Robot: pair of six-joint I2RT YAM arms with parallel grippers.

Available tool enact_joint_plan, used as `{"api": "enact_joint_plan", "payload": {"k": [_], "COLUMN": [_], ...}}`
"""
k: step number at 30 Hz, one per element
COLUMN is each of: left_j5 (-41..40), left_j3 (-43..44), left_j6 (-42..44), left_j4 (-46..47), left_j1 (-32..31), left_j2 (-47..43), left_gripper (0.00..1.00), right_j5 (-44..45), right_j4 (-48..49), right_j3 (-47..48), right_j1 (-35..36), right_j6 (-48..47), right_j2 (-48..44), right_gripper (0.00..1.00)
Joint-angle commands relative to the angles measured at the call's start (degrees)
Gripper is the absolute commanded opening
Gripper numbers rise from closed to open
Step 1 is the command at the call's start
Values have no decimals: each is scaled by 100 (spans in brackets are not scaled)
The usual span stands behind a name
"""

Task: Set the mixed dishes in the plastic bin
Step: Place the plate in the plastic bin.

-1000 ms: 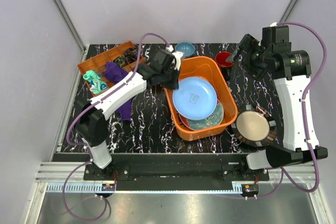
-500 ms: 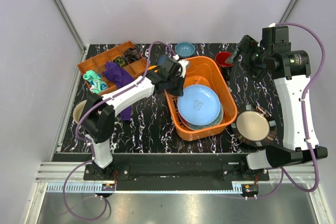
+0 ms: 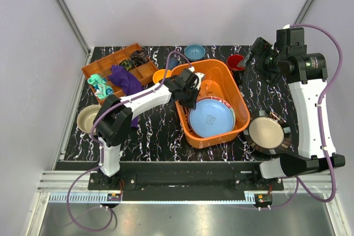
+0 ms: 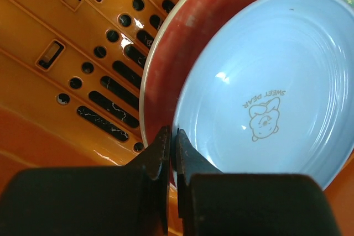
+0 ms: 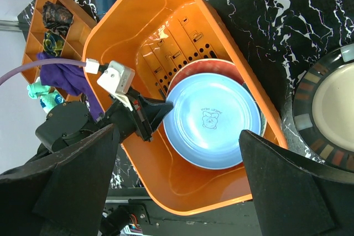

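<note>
The orange plastic bin (image 3: 207,62) stands mid-table. The light blue plate (image 3: 211,117) lies in it on top of the red-and-green patterned plate (image 4: 182,26). My left gripper (image 3: 189,103) reaches into the bin and is shut on the blue plate's left rim (image 4: 172,136). My right gripper (image 3: 251,53) hangs high at the back right, open and empty, looking down on the bin (image 5: 178,131). On the table are the dark striped-rim plate (image 3: 269,148), a beige bowl (image 3: 87,119), an orange-yellow bowl (image 3: 162,74), a small blue bowl (image 3: 194,52) and a red mug (image 3: 236,62).
A flat brown-orange compartment tray (image 3: 110,62) sits at the back left. A purple cloth (image 3: 124,78) and a teal toy (image 3: 99,85) lie by its near edge. The bin's far half shows its bare slotted bottom (image 4: 83,42).
My left gripper has carried the light blue plate down and toward the bin's near end, laying it on the patterned plate. The beige bowl at the left came into view. The right arm has not moved.
</note>
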Motion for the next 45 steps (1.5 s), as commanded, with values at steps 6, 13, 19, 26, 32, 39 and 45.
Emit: {"api": "enact_joint_plan", "payload": {"k": [6, 13, 19, 26, 32, 39, 45], "left_j5": [65, -180, -488, -603, -629, -664, -480], "left_j3": [324, 675, 1386, 970, -657, -1179, -925], "left_j6": [49, 110, 172, -371, -655, -496, -610], "left_j4": [82, -129, -507, -763, -595, -832, -797], "left_j1": [-46, -46, 67, 972, 2360, 2977, 2977], "left_j2": [-67, -182, -454, -1419, -3071, -3759, -3566], "left_gripper": [28, 41, 47, 49, 50, 50, 50], "right_j5": [-184, -359, -307, -324, -474, -509, -483], "right_j4": [11, 90, 186, 274, 450, 582, 652], "right_j3": [-107, -283, -371, -248, -248, -204, -248], "right_j1": [-30, -30, -30, -39, -30, -30, -30], "right_j6": [-7, 107, 107, 81, 116, 177, 274], "right_j2": [-169, -213, -248, -99, 59, 261, 279], "right_gripper": [100, 100, 100, 100, 100, 100, 100]}}
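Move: The left fingers already pinch the blue plate's left rim down inside the bin; the plate's middle lies about 8 cm to this hand's right, 4 cm back and about 1 cm lower, with the red plate right under it. The yellow bowl stands some 13 cm left and 12 cm ahead, the purple cloth roughly 26 cm left and 4 cm ahead. From the raised right hand the blue plate is about 14 cm left, 4 cm back and 27 cm below. Open the left gripper to about half and let go of the blue plate's rim, then lift some 15 cm, easing forward, and swing the emptied hand about 24 cm left, out over the bin's left side towards the purple cloth, coming slightly back at the end and turning some 35 degrees counter-clockwise. Let the open right hand sink and edge forward a few centimetres above the bin. ##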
